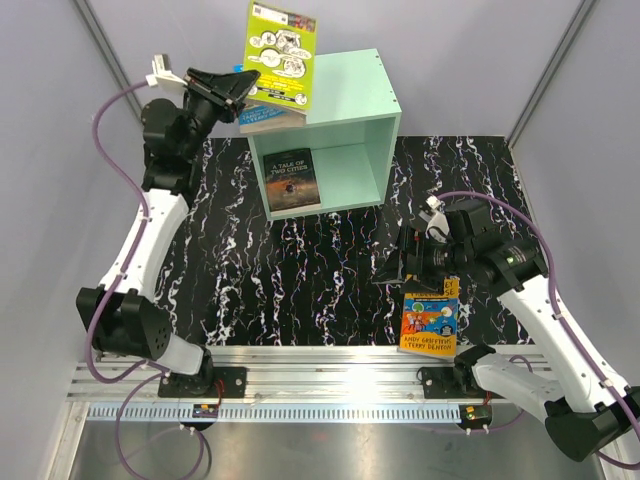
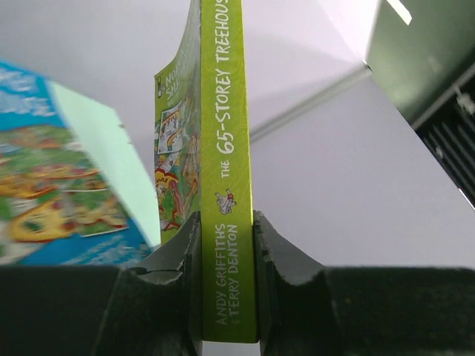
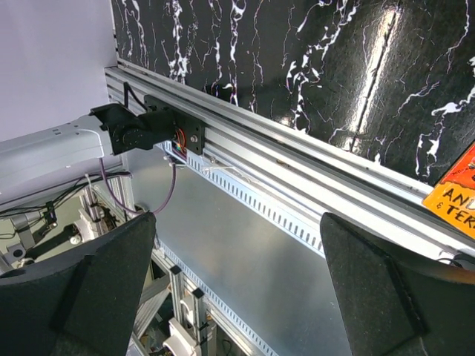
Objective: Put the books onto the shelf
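Observation:
My left gripper (image 1: 248, 88) is shut on the spine of a lime-green book (image 1: 279, 50) and holds it nearly flat above the left top edge of the mint-green shelf (image 1: 350, 85). The left wrist view shows the gripper (image 2: 228, 252) with both pads tight against the lime-green book (image 2: 226, 148). A blue book (image 1: 262, 120) lies on the shelf top under it, also visible as the blue book (image 2: 44, 193). Inside the shelf stands a dark book (image 1: 292, 180). My right gripper (image 1: 398, 265) hangs open and empty beside an orange-and-blue book (image 1: 430, 322) at the table's front edge.
The black marbled table (image 1: 300, 280) runs to the silver rail (image 1: 330, 375) along the front, which fills the right wrist view as the rail (image 3: 297, 163). The orange book's corner (image 3: 454, 196) shows there. Grey walls stand on both sides.

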You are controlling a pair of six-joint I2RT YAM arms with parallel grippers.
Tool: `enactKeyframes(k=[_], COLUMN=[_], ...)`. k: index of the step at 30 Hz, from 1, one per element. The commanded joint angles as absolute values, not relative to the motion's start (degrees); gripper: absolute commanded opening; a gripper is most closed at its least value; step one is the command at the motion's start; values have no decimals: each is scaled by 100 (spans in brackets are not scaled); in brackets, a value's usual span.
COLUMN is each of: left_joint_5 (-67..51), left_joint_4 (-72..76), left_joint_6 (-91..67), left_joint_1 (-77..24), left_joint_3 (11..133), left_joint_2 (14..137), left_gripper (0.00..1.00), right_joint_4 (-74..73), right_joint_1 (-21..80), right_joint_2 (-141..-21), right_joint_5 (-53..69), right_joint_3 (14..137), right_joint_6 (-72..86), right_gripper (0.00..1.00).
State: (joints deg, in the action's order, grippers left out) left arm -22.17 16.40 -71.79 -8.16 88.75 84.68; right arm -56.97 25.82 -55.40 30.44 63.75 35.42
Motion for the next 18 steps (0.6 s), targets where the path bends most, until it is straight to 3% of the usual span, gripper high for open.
enactKeyframes(k=[1, 18], left_joint_5=[-1266, -897], left_joint_4=[3241, 1653], left_joint_6=[-8059, -7269], left_joint_1=[-782, -791], left_joint_3=[8343, 8499], left_joint_2=[8270, 7972], left_gripper=[0, 0], right_joint_4=[-5766, -5739], right_joint_1=[2584, 2584], right_joint_2=[-5458, -5361], right_joint_5=[2857, 2883], right_joint_3=[6513, 6232], right_joint_6=[3393, 3340], right_gripper=[100, 100])
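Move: My left hand holds the 65-storey book by its spine. The 26-storey book it goes onto lies about 5 cm ahead, 4 cm to the right and 9 cm below, with the 104-storey book directly under that. The bare shelf top is centred some 20 cm to my left hand's right, 5 cm ahead and 14 cm below. From my right hand, the 26-storey book is about 32 cm ahead, 25 cm left and 18 cm higher. With my left hand I bring the 65-storey book down about 6 cm onto the 26-storey book, easing forward some 3 cm at first, then drifting a little left while the height holds. My wrist tips down and turns counter-clockwise, roughly 10 degrees each, and my fingers keep their grip on the spine; the book comes against the stack. ##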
